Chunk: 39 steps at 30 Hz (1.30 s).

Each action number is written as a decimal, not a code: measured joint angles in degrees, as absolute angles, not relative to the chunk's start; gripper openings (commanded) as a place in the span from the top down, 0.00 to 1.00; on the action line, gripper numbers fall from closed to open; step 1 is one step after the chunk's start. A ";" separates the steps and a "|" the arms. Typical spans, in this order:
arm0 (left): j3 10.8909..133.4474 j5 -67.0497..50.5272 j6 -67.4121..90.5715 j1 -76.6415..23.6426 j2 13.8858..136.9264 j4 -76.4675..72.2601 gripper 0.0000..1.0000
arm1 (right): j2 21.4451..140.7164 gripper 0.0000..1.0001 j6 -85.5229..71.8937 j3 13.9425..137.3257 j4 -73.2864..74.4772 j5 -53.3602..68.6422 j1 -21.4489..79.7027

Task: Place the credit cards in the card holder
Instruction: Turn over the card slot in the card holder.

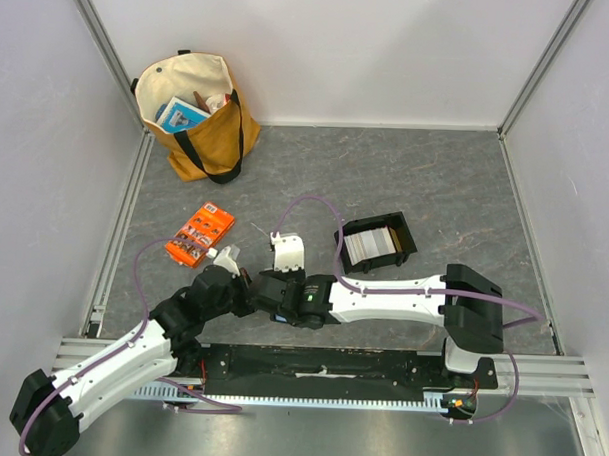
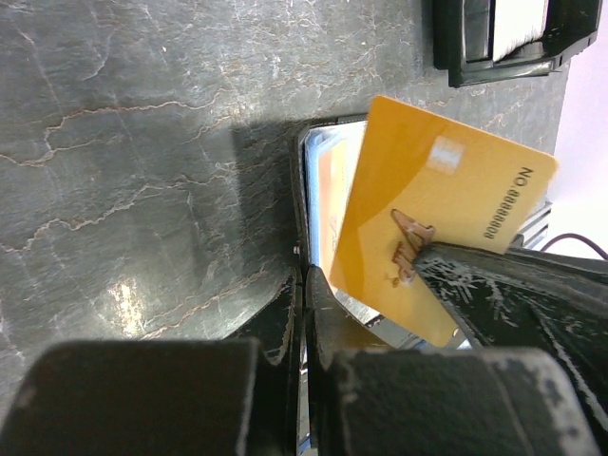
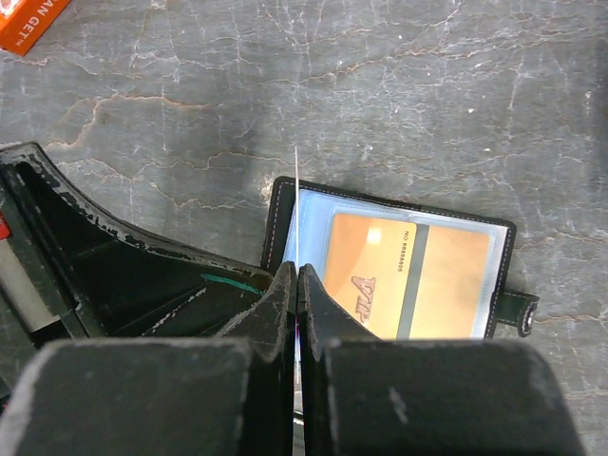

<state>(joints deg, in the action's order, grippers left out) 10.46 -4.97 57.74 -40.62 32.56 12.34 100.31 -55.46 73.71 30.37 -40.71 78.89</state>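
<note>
The black card holder point(image 3: 277, 223) lies open on the grey table, with two orange credit cards point(image 3: 375, 271) behind its clear slots and its snap tab at the right. My right gripper point(image 3: 297, 275) is shut on another orange credit card point(image 2: 437, 209), which shows edge-on as a thin white line over the holder's left side. My left gripper point(image 2: 305, 285) is shut on the card holder's point(image 2: 306, 190) thin flap edge. In the top view the two grippers meet, left point(image 1: 243, 283) and right point(image 1: 260, 285), and hide the holder. More whitish-grey cards point(image 1: 369, 245) stand in the black tray point(image 1: 404, 232).
An orange printed packet point(image 1: 199, 234) lies left of the grippers, and its corner point(image 3: 28, 24) shows in the right wrist view. A tan tote bag point(image 1: 193, 114) stands at the back left. White walls close in the table on three sides.
</note>
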 measured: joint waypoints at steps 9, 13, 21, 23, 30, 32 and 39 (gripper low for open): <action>10.46 -4.97 57.74 -40.62 32.23 12.38 0.98 | 102.17 1.00 -55.53 71.92 29.12 -39.16 78.56; 10.46 -4.97 57.74 -40.62 32.23 12.36 0.98 | 102.19 1.00 -55.53 71.26 29.12 -38.85 78.52; 10.46 -4.78 57.74 -40.62 32.23 12.80 0.98 | 103.04 1.00 -55.86 71.29 30.76 -39.44 78.52; 10.46 -4.60 57.74 -40.62 32.23 12.99 0.98 | 102.96 1.00 -55.99 71.29 31.55 -40.10 78.52; 10.46 -4.43 57.74 -40.62 32.36 13.37 0.98 | 99.24 1.00 -56.80 68.25 33.21 -41.06 78.50; 10.46 -4.16 57.74 -40.62 32.45 13.56 0.98 | 98.30 1.00 -57.08 67.22 33.36 -41.04 78.39; 10.46 -3.11 57.71 -40.62 34.22 13.65 0.98 | 93.19 1.00 -58.78 61.84 33.91 -40.95 77.32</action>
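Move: The right hand holds a credit card on edge above the card holder's left margin. The card slot to be turned lies about 4 cm to its right, level with it and some 5 cm below; the holder's middle is 6 cm to the right. The black tray stands roughly 18 cm ahead and 23 cm right, the orange packet 18 cm ahead and 19 cm left. From the left hand, at the holder's left edge, the slot is about 6 cm right and just below. Down first, about 3 cm, the right hand lowers its gripped card beside the slot's left, free edge, pauses briefly, then sweeps right some 7 cm at that height, pushing the slot over the spine with the card while its fingers stay shut. The left hand, also shut, keeps its tips on the holder's left edge and sinks about 1 cm towards the end. ##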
